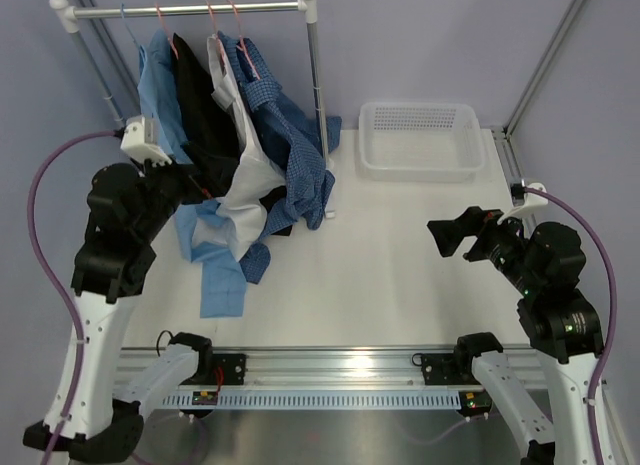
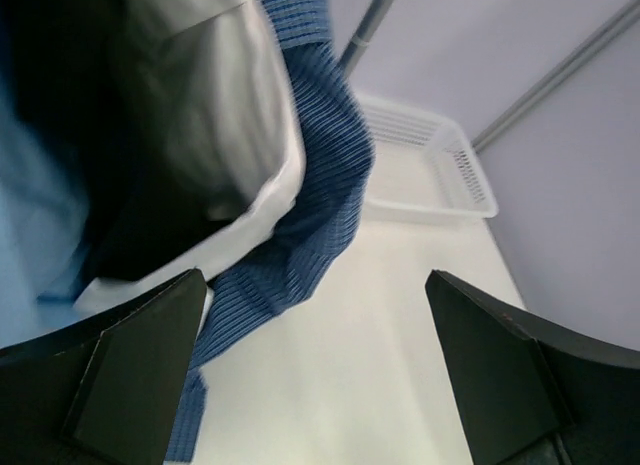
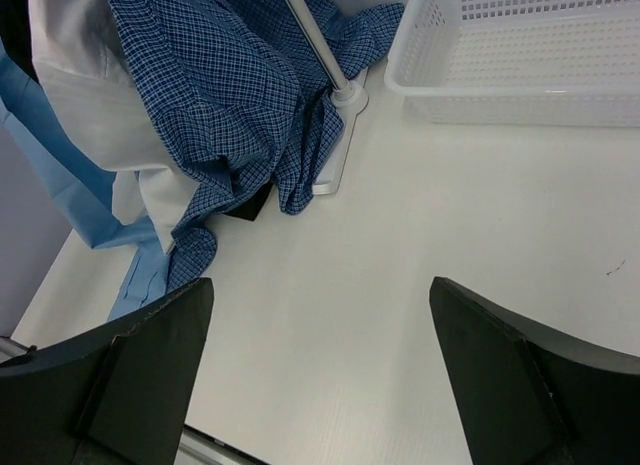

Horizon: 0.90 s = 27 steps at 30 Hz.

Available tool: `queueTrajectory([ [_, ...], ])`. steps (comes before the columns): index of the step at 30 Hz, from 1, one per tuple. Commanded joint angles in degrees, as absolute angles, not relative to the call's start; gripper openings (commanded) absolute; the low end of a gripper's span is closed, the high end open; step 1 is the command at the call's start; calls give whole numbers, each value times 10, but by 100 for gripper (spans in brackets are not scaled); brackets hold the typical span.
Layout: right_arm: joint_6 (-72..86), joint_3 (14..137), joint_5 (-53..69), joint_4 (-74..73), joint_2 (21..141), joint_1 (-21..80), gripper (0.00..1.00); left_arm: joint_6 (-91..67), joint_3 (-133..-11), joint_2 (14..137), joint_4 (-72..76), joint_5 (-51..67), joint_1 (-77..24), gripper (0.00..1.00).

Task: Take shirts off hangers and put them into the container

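Several shirts hang on thin blue and pink hangers (image 1: 236, 33) from the rack: light blue (image 1: 160, 90), black (image 1: 203, 115), white (image 1: 246, 160) and blue checked (image 1: 295, 145). Their tails and sleeves trail onto the table. My left gripper (image 1: 192, 188) is open at the lower left edge of the clothes, close to the black and white cloth, with the checked shirt (image 2: 320, 185) hanging just ahead of its fingers (image 2: 150, 365). My right gripper (image 1: 455, 237) is open and empty over bare table at the right (image 3: 320, 285). The white mesh container (image 1: 420, 160) stands at the back right, with nothing in it.
The rack's bar (image 1: 190, 10) runs across the back left, and its right pole (image 1: 318, 85) comes down to a white foot (image 3: 335, 155) between the shirts and the container (image 3: 520, 103). A frame post (image 1: 540, 65) stands at the back right.
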<state>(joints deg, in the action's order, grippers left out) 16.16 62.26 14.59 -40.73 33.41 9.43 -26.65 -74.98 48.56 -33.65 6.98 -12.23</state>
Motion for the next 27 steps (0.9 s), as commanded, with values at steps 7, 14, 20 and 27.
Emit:
queueTrajectory([
  [7, 169, 614, 149, -418, 290, 98, 99, -281, -1018, 754, -308, -90, -301, 99],
  [14, 176, 590, 165, -407, 265, 99, 99, -267, -1116, 895, -308, -294, -323, 98],
  [20, 180, 571, 167, -393, 239, 98, 99, -248, -1130, 963, -307, -348, -323, 88],
  [27, 182, 548, 173, -381, 216, 98, 100, -224, -1142, 1005, -280, -406, -317, 70],
])
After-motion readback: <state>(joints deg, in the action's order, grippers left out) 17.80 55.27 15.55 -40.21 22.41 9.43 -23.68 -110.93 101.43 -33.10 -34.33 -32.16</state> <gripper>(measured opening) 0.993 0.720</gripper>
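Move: Ahead of the open left hand, the upper part of the blue checked shirt hangs some 24 cm out, 9 cm to its right and 8 cm lower. At about the same height, the white shirt hangs beside it, 20 cm out and 4 cm right of the hand; the black shirt is 20 cm out and 3 cm left; the rack post rises some 28 cm out and 15 cm right. From the right hand, that checked shirt part lies roughly 28 cm forward, 27 cm left and about level. Sweeping about 20 cm forward towards the upper front of the checked shirt, the left hand first swings some 10 cm right and climbs a little, then dives about 11 cm from its crest, turning counter-clockwise and rolling its left side up. Its wide-open fingers begin to close around the cloth below the collar, still well apart, while the empty right hand eases about 3 cm back. ##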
